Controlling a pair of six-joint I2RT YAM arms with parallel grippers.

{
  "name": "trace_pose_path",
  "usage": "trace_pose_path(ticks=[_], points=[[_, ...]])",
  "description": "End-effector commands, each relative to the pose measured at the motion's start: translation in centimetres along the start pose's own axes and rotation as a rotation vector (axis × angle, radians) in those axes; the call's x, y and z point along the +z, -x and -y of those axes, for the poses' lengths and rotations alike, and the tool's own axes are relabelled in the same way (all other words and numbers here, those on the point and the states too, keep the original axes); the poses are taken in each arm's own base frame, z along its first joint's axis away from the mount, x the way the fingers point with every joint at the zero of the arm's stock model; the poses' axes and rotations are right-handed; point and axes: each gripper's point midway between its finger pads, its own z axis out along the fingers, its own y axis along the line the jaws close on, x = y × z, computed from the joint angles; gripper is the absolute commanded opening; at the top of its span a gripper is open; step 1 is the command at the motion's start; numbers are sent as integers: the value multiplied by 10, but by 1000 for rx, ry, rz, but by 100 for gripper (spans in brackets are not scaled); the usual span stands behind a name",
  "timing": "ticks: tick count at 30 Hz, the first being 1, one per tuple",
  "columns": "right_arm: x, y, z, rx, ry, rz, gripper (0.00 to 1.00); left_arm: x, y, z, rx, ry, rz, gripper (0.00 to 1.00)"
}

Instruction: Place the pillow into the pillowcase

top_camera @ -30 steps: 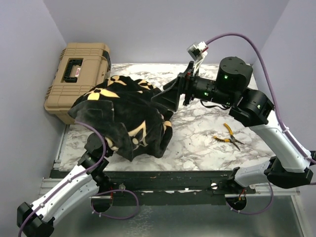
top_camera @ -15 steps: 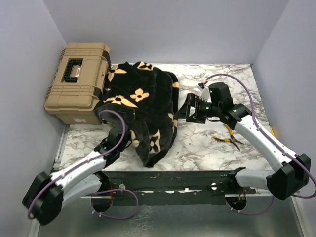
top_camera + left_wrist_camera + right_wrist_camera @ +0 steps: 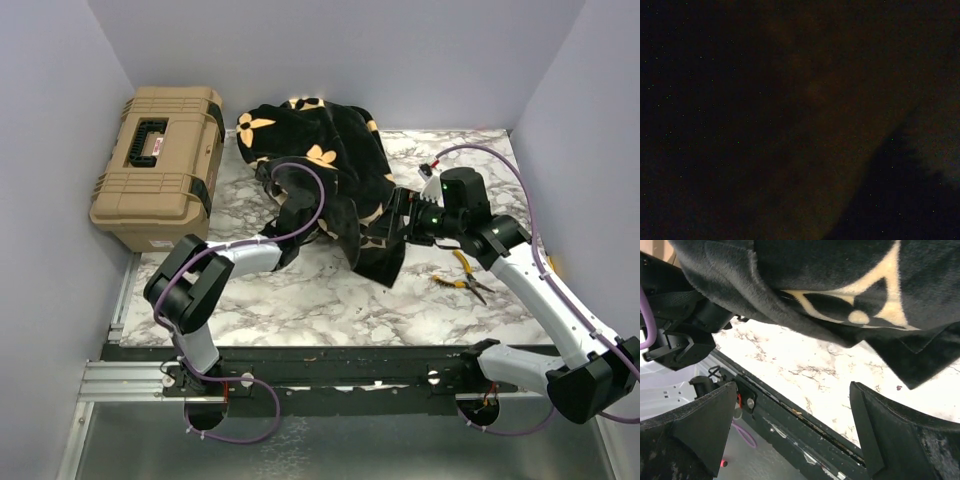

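Observation:
The pillowcase (image 3: pixel 320 165), black plush with tan flower motifs, is bunched up at the back middle of the marble table, and one flap hangs toward the front right. My left arm reaches into it from the left. The left gripper is buried in the fabric, and the left wrist view is almost black. My right gripper (image 3: pixel 395 225) stands open against the hanging flap. In the right wrist view the pillowcase (image 3: pixel 840 285) hangs above the right gripper (image 3: pixel 795 425), with nothing between its fingers (image 3: pixel 900 435). The pillow is hidden.
A tan toolbox (image 3: pixel 155 165) stands at the back left, close to the fabric. Yellow-handled pliers (image 3: pixel 462 278) lie on the table (image 3: pixel 300 300) under the right forearm. Walls close in on the left, right and back. The table's black front rail (image 3: pixel 790 420) shows below the jaws.
My left arm has swung the pillowcase from the left to the back middle. My right arm has come down and forward, its open gripper now at the flap's right edge.

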Motion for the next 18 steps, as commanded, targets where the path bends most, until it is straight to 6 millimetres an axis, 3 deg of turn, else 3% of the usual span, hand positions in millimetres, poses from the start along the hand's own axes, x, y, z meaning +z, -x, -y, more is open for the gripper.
trace_pose_path(ticks=[1, 2, 6, 7, 8, 12, 18], points=[[-9, 8, 8, -32, -59, 31, 100, -8, -12, 15, 21, -73, -59, 0], [-9, 8, 9, -33, -64, 35, 100, -12, -13, 11, 31, -66, -63, 3], [-9, 12, 6, -48, -58, 37, 100, -43, -38, -7, 77, -10, -166, 52], [-9, 13, 6, -52, -56, 34, 100, -54, -45, -17, 93, 38, -189, 77], [-9, 14, 4, -56, -51, 33, 100, -67, -48, -22, 116, 73, -202, 96], [-7, 19, -1, -71, -38, 25, 100, -127, -57, -41, 192, 244, -262, 99], [7, 17, 0, -89, -15, -21, 100, -224, -51, -70, 191, 508, -373, 99]])
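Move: The left hand sits shut and buried in the pillowcase bundle, whose middle is roughly over the same spot, perhaps 2 cm ahead, 3 cm left and 8 cm lower. The pillowcase's near corner hangs some 17 cm back and 10 cm right of this hand, about 14 cm lower; the tan case stands about 41 cm to its left and 2 cm ahead. From the open right hand the pillowcase's middle is about 16 cm ahead, 13 cm left, 16 cm down. The left fingers let go of the fabric pinched inside the bundle, spreading from nearly shut to wide open as the hand draws back out of it, about 15 cm towards the base and some 6 cm left. It dips about 3 cm and comes half back up, the wrist rolling and tipping down some 20 degrees. ##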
